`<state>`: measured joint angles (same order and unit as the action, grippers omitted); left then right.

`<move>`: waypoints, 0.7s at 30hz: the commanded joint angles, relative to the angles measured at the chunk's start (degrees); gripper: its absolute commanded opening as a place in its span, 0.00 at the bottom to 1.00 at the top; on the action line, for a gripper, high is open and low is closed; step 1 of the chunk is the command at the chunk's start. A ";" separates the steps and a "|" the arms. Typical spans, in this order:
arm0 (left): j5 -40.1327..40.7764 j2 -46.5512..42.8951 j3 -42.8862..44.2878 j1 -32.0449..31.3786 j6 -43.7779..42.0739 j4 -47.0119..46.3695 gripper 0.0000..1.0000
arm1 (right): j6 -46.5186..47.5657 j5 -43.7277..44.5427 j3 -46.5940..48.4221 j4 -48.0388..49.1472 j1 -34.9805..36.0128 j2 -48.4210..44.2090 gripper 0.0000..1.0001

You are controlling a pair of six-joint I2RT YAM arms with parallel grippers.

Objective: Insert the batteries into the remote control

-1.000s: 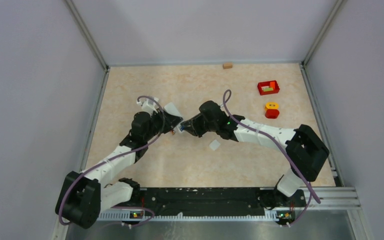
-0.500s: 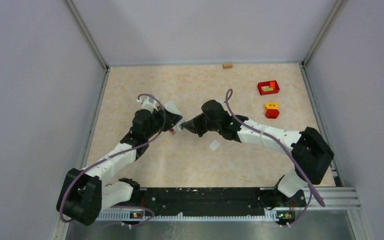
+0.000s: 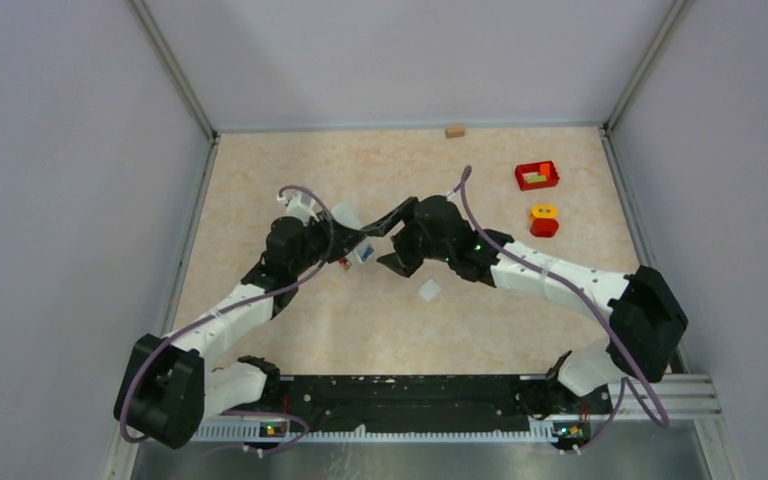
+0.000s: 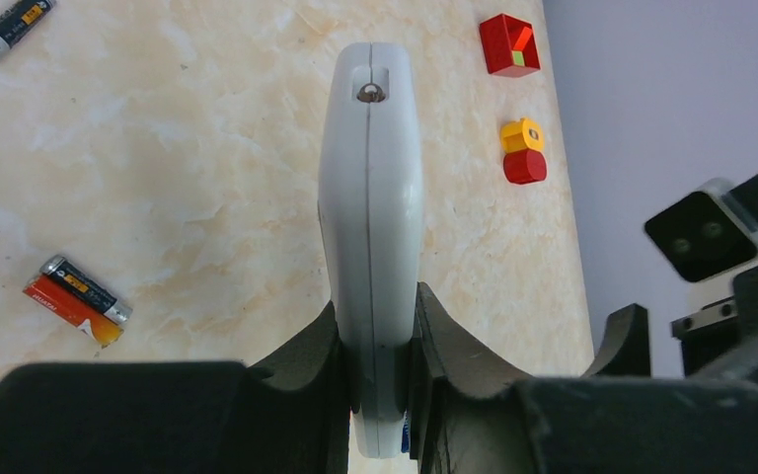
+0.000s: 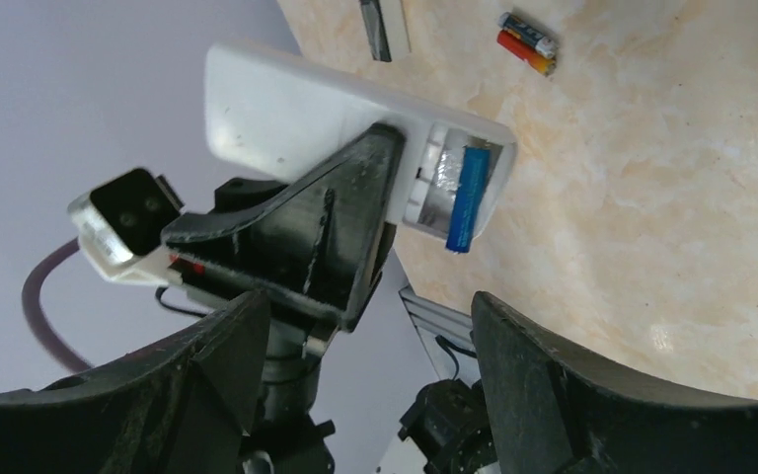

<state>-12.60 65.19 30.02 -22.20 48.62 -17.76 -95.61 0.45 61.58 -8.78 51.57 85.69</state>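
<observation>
My left gripper point(image 4: 375, 311) is shut on the white remote control point(image 4: 370, 188), which it holds edge-on above the table. The right wrist view shows the remote control point(image 5: 306, 114) from the back, its compartment uncovered. A blue battery point(image 5: 467, 197) lies slanted in that compartment, with its lower end sticking out past the edge. Just right of the remote, my right gripper point(image 3: 387, 242) is open, its jaws wide apart and holding nothing. A black and a red battery point(image 4: 77, 298) lie side by side on the table, and one more battery point(image 4: 12, 24) lies farther off.
A small white flat piece point(image 3: 428, 290) lies on the table below my right gripper. At the back right are a red box point(image 3: 537, 176) and a yellow-and-red block point(image 3: 544, 220). A small wooden block point(image 3: 455, 131) sits by the back wall. Grey walls enclose the table.
My right gripper opened and drew back a little to the right, leaving the blue battery in the remote's compartment. The left gripper still holds the remote in nearly the same place.
</observation>
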 commanded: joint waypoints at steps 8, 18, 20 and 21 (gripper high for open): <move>-13.31 -1.29 8.45 0.24 -6.84 6.81 0.00 | 40.61 -3.88 -8.00 6.20 -1.97 -16.31 0.74; -32.49 -0.44 14.68 0.31 -11.00 12.79 0.00 | 59.04 -19.18 -15.82 13.92 -2.25 -23.55 0.99; -34.66 -0.66 15.30 0.39 -11.22 12.62 0.00 | 58.58 -21.72 -16.30 16.27 -2.20 -22.27 0.99; -35.70 -0.67 15.67 0.33 -11.16 12.78 0.00 | 58.39 -22.63 -16.13 17.01 -2.21 -21.45 0.99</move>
<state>-40.14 65.17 42.68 -22.15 39.38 -4.67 -41.82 -14.94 45.93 1.85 49.69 62.46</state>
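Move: The left hand holds the remote; the blue battery in its open compartment lies about 3 cm back, 3 cm right and 2 cm below that hand. From the empty right hand, the blue battery is about 1 cm ahead, 2 cm left and 4 cm down. On the table some 18 cm below, the loose battery pair lies 3 cm ahead and 10 cm left of the right hand, the battery cover 7 cm back and 14 cm right. Both hands move back, right and up some 10 cm, right fingers opening and tipping up, remote still held. ##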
